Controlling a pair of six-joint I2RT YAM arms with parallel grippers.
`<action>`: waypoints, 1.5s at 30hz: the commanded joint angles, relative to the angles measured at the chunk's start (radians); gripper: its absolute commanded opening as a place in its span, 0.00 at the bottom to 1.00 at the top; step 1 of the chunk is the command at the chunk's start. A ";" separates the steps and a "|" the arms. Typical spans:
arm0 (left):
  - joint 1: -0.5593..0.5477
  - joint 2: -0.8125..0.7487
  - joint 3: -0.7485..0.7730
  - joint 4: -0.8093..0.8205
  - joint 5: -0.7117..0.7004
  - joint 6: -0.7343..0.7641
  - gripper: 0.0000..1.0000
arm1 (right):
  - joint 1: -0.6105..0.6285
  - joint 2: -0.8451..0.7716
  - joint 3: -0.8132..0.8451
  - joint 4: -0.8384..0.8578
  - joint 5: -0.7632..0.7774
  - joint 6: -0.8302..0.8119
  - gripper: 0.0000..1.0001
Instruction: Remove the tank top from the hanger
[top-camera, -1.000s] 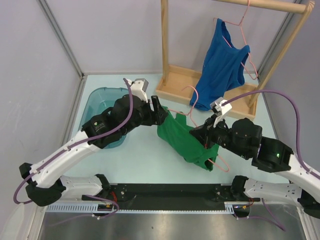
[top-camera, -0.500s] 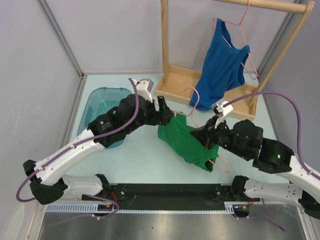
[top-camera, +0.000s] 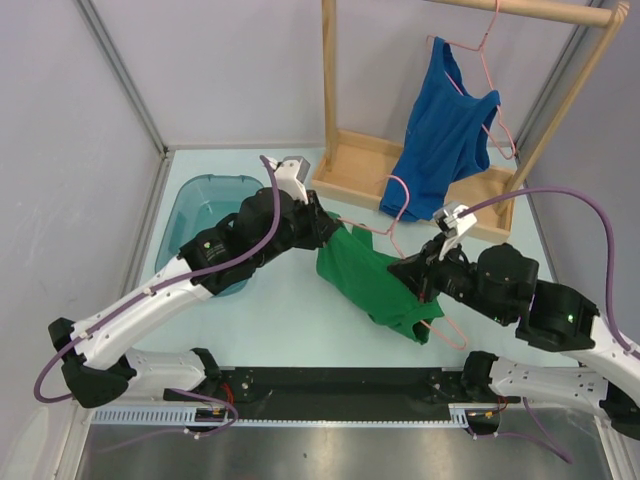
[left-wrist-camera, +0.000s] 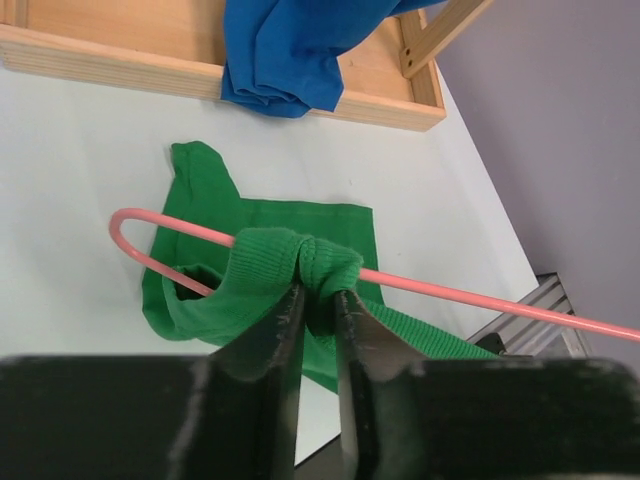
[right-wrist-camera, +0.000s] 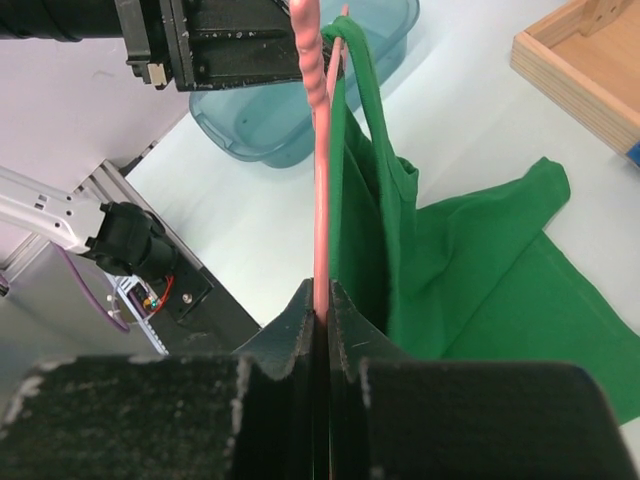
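Note:
The green tank top (top-camera: 372, 283) hangs from a pink wire hanger (top-camera: 366, 226) low over the table, its lower part resting on the surface. My left gripper (top-camera: 330, 228) is shut on the bunched shoulder strap where it wraps the hanger's bar. In the left wrist view the left gripper (left-wrist-camera: 320, 296) pinches that green strap (left-wrist-camera: 300, 262) just under the pink hanger bar (left-wrist-camera: 480, 298). My right gripper (top-camera: 420, 280) is shut on the hanger. The right wrist view shows the right gripper (right-wrist-camera: 322, 300) clamping the pink hanger wire (right-wrist-camera: 320, 150), with green tank top cloth (right-wrist-camera: 470, 260) beside it.
A blue garment (top-camera: 445, 120) hangs on a second pink hanger from the wooden rack (top-camera: 350, 165) at the back right. A teal bin (top-camera: 200, 200) sits at the left, under my left arm. Grey walls close in both sides.
My left gripper has moved right to the hanger's end and closed on the green strap. The right arm has shifted slightly right with the hanger.

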 joint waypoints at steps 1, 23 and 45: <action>-0.002 0.002 0.039 0.000 -0.053 0.031 0.15 | 0.008 -0.062 0.007 0.001 -0.007 0.014 0.00; 0.171 -0.024 -0.001 -0.081 -0.035 0.080 0.00 | 0.006 -0.339 -0.077 0.075 -0.067 0.016 0.00; 0.134 -0.246 -0.398 0.142 0.400 -0.048 0.00 | -0.018 0.206 -0.148 0.952 0.116 -0.174 0.00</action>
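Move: The tank top's green strap, bunched around one pink hanger arm, sits between my still-closing left fingers. The shirt's body sags about 11 cm back of that hand, 11 cm to its right and roughly 15 cm lower. My right hand already grips the hanger near its neck, with the pinched strap some 7 cm ahead, 12 cm to its left and 2 cm lower. The hanger's other end sticks out about 14 cm back of my right hand and 13 cm to its right. My left fingers finish closing on the strap and drift about 6 cm forward-left, while my right hand, keeping the hanger, draws it back and to the right, away from the strap. Then my right swings some 17 cm forward-left, tipping up, as my left carries the strap back about 8 cm and down, turning clockwise. ##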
